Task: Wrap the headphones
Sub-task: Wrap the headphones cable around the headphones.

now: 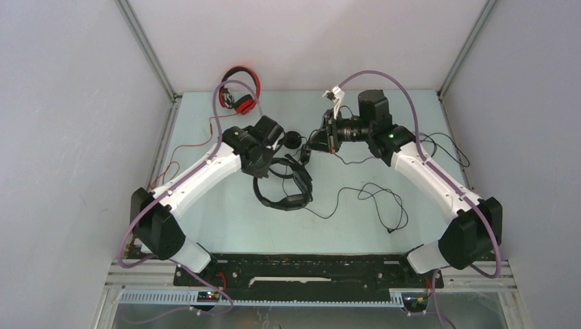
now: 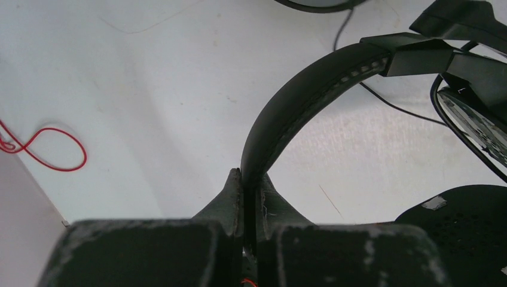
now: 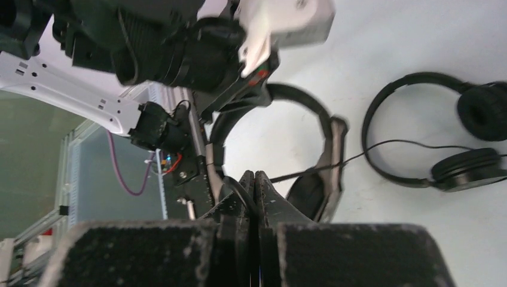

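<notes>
A black headset (image 1: 286, 186) hangs over the middle of the table, and my left gripper (image 1: 264, 164) is shut on its headband (image 2: 281, 113); the band runs up and right from the jaws to an earcup (image 2: 472, 113). My right gripper (image 1: 312, 147) is shut on that headset's thin black cable (image 3: 370, 147), which comes out of the fingertips (image 3: 266, 188) toward the earcup (image 3: 317, 185). A second black headset (image 3: 418, 128) lies flat on the table. The red headset (image 1: 240, 89) stands at the back left, its red cable (image 2: 54, 149) looping over the table.
Loose black cable (image 1: 373, 199) (image 1: 449, 147) lies in loops on the right half of the table, with more of it near the right arm. White enclosure walls (image 1: 82, 123) close in left, right and back. The base rail (image 1: 308, 264) runs along the near edge.
</notes>
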### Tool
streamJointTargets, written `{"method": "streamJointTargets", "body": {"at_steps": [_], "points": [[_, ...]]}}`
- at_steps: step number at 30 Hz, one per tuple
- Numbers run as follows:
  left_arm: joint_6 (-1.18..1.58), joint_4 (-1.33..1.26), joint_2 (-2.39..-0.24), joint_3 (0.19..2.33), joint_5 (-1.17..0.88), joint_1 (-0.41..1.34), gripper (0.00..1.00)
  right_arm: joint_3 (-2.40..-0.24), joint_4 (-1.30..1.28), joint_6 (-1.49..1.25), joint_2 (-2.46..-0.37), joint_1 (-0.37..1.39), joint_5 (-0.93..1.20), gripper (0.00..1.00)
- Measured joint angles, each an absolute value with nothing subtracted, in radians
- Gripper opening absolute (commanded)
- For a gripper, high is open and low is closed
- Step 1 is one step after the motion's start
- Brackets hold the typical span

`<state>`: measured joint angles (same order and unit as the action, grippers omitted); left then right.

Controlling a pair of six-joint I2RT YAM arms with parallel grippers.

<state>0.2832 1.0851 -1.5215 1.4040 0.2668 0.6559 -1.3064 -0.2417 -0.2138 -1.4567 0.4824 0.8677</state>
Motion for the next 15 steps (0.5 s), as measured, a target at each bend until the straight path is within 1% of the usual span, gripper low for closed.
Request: {"method": "streamJointTargets", "body": {"at_steps": [9,15], "points": [[0.356,1.053,-1.522,1.405,0.337,0.57,0.0,-1.309,-0.304,-0.34,-1.452,0.587,0.77,0.0],[0.411,0.994,-1.518,1.405,0.363,0.514,0.0,-1.321,-0.265,-0.439,-1.453,0.653,0.752,0.0]]}}
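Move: The left hand already holds the big black headphones by the headband, their middle about 7 cm to its right, 2 cm back and roughly level. From the right hand, which already pinches their cable, that middle lies some 10 cm back, 6 cm left and about 13 cm down. A second, smaller black pair lies on the table about 5 cm left, 2 cm back and 27 cm below the right hand; the red headphones lie about 27 cm ahead and 8 cm left of the left hand. Back and to the left by about 6 cm, the right hand carries the pinched cable towards the ear cups, dipping slightly before coming level again and rolling some 10 degrees. Meanwhile the left hand swings the held headphones forward and left about 6 cm to meet it, turning them counter-clockwise. Both grips stay shut. ##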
